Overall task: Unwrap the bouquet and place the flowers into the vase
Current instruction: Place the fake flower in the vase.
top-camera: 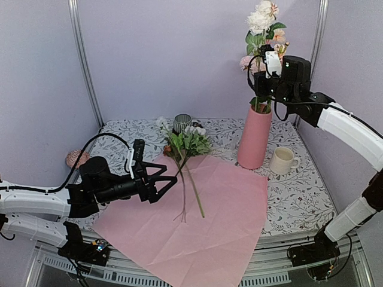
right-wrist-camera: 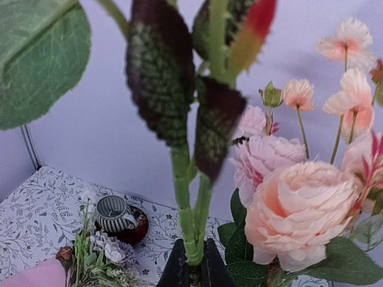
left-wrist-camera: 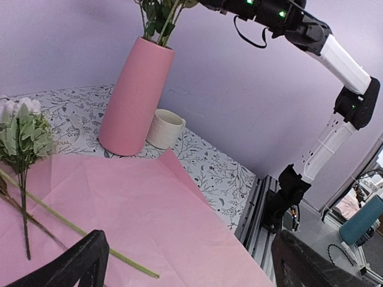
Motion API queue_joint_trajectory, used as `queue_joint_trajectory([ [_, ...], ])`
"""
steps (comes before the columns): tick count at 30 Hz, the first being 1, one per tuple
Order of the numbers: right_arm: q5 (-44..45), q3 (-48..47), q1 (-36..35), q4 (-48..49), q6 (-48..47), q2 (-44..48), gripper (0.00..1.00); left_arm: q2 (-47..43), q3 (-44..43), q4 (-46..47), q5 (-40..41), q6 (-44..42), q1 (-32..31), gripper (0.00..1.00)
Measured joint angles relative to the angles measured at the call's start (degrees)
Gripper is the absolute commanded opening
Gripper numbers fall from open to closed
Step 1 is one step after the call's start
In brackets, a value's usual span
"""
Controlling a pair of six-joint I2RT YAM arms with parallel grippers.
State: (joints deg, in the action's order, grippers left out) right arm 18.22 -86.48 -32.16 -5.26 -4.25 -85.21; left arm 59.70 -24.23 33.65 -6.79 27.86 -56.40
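Note:
The tall pink vase [top-camera: 254,137] [left-wrist-camera: 134,98] stands at the back right of the table with several flowers [top-camera: 262,27] rising out of it. Just above its mouth, my right gripper [top-camera: 261,89] [right-wrist-camera: 194,263] is shut on thick green flower stems [right-wrist-camera: 188,197], beside peach and pink blooms [right-wrist-camera: 299,209]. The bouquet is unwrapped: its pink paper [top-camera: 197,221] [left-wrist-camera: 131,203] lies flat, and a few remaining flowers [top-camera: 185,146] [left-wrist-camera: 24,134] rest on its far edge. My left gripper [top-camera: 164,182] [left-wrist-camera: 191,272] hovers open over the paper, near those stems, holding nothing.
A cream cup [top-camera: 282,160] [left-wrist-camera: 164,128] stands right of the vase. A striped mug on a red saucer [top-camera: 182,122] [right-wrist-camera: 116,215] sits behind the loose flowers. A pinkish ball [top-camera: 75,158] lies at the table's left edge. The paper overhangs the near edge.

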Motion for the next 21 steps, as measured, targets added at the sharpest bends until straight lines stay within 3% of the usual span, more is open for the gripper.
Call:
queue_joint_trajectory([
  [9,-0.83,5.18,3.69,-0.79,5.46,-2.97,0.09,0.0,0.0,-1.16,0.04,-0.28,0.0,0.97],
  [16,-0.87,6.45,4.22,-1.22,7.61,-3.78,0.39,0.0,0.0,-1.51,0.24,-0.33,0.0,0.97],
  [21,-1.84,6.67,4.22,-2.12,8.28,-3.45,0.53,0.0,0.0,-1.53,0.28,-0.33,0.0,0.97],
])
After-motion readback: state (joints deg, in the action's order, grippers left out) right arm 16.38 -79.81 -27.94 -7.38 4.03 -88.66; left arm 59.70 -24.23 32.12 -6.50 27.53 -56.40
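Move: The fake flower, upright in the right hand, is bound for the vase mouth, about 6 cm ahead of that hand, 3 cm to its right and 13 cm below. The flowers already standing there have their heads some 9 cm ahead and 6 cm right, about level with the hand. Down on the table, the mug stands roughly 3 cm ahead and 15 cm right, the loose flowers about 10 cm ahead and 22 cm left. From the left hand the vase mouth is some 30 cm ahead, 33 cm right and 5 cm higher. The fake flower's stem is lowered towards the vase mouth: the right hand, still pinching it at first, sinks about 9 cm beside the flowers already there, easing slightly forward and tipping its fingers down about 13 degrees. Slowing close above the rim, it opens the fingers to nearly half and lets go of the stem. ##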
